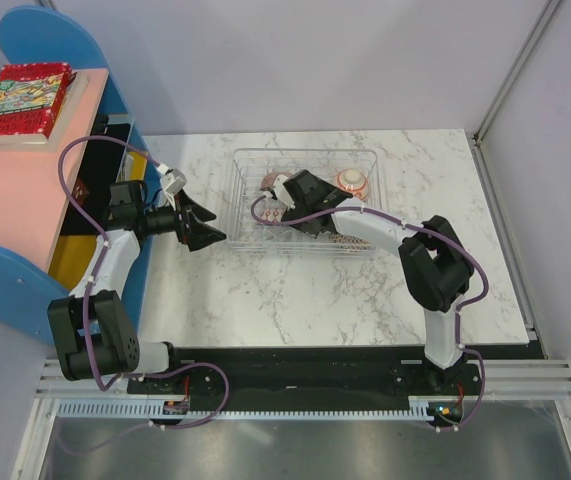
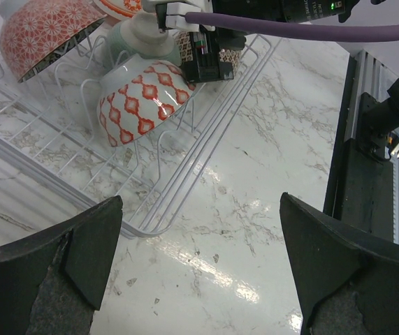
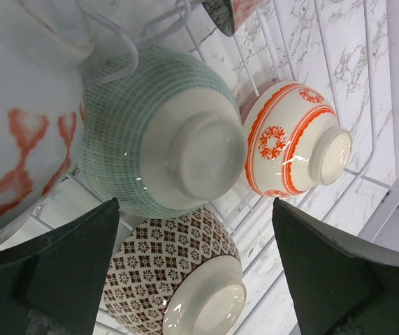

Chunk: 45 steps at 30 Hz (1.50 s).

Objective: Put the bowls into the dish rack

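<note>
The dish rack (image 1: 305, 153) is a clear basket at the back middle of the marble table. Several bowls stand tilted in it: a brown lattice bowl (image 3: 164, 272), a mint-green bowl (image 3: 150, 132), an orange-banded bowl (image 3: 290, 146) and a red-diamond bowl (image 2: 143, 101). An orange-red floral bowl (image 2: 42, 31) sits further along the rack. My right gripper (image 3: 196, 209) is inside the rack, open, its fingers either side of the brown lattice bowl, the right finger well clear of it. My left gripper (image 2: 200, 202) hangs open and empty over bare table, just left of the rack's corner (image 2: 150, 227).
A blue-and-pink shelf (image 1: 25, 190) with a red patterned book (image 1: 20, 100) stands along the table's left side, close behind the left arm. A purple cable (image 2: 304, 28) runs along the right arm above the rack. A black rail (image 1: 315, 375) lines the near edge.
</note>
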Available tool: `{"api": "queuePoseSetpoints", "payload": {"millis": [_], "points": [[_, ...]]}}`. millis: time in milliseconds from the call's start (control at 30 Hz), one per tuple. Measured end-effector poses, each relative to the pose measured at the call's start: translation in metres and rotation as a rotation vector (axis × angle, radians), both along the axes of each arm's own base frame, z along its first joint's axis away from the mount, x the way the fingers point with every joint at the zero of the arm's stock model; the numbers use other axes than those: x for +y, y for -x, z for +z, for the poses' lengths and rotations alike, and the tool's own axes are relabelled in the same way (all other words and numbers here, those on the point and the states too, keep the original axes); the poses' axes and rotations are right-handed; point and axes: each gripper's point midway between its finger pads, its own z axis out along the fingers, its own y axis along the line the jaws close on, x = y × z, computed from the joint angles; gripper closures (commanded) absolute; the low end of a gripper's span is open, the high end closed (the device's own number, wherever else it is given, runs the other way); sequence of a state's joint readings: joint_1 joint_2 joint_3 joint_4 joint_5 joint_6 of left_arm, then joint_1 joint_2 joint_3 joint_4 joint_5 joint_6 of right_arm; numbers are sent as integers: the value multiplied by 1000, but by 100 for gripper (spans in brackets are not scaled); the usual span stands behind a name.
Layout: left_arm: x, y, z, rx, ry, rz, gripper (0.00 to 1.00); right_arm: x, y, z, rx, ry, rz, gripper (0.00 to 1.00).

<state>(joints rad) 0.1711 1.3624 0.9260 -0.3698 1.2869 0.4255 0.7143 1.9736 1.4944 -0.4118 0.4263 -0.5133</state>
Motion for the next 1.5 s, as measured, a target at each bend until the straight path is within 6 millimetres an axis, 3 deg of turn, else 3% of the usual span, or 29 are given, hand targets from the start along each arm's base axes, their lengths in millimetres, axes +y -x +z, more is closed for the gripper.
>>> {"api": "queuePoseSetpoints", "payload": {"millis": [200, 367, 533, 700, 867, 933, 1033, 1100, 1167, 1233, 1333, 1500], "points": [[1, 0, 0, -1, 0, 2, 0, 1, 3, 1, 15, -2, 15, 2], [1, 0, 0, -2, 0, 2, 0, 4, 21, -1, 94, -3, 75, 2], [1, 0, 0, -3, 0, 1, 0, 3, 28, 21, 96, -29, 100, 2], [1, 0, 0, -4, -2, 3, 0, -4, 37, 66, 41, -78, 106, 3], [2, 0, 4, -22, -18, 15, 0, -27, 47, 132, -20, -255, 88, 3], [5, -1, 5, -29, -41, 39, 0, -50, 49, 165, -62, -354, 63, 3], [15, -1, 10, -29, -72, 91, 0, -104, 56, 225, -179, -512, -5, 3], [28, -4, 20, -48, -88, 142, 0, -132, 67, 252, -254, -563, -42, 3], [46, -6, 35, -83, -106, 207, 0, -142, 87, 268, -300, -605, -28, 3], [59, -2, 47, -108, -126, 263, 0, -140, 105, 272, -307, -638, 10, 3], [63, 10, 44, -67, -142, 300, 0, -136, 123, 260, -281, -668, 44, 3], [58, 28, 42, -59, -141, 302, 0, -133, 128, 230, -209, -680, 44, 3]]}}
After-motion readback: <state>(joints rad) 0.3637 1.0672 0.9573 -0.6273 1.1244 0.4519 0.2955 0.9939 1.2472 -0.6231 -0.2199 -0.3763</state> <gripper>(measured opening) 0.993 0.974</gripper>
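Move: The right hand, already open, is still down in the dish rack at the green bowl just set there, whose middle lies about 2 cm left, 1 cm ahead and 2 cm below. From this hand the orange bowl is 7 cm ahead and 5 right, the brown-patterned bowl 3 back and 6 right, the red-diamond bowl level and 11 left. From the left hand the green bowl is roughly 23 cm right, 9 ahead, 12 below. The right hand leaves the green bowl with fingers kept wide open, first easing back 2–3 cm, then climbing steeply and swinging right over the brown-patterned bowl's side of the rack, ending some 23 cm higher and 13 cm both right and back, rolled about 40 degrees left side up, after sinking slightly. Late on, the open left hand draws about 6 cm left, away from the rack, rising 4 and then pulling back 3. ##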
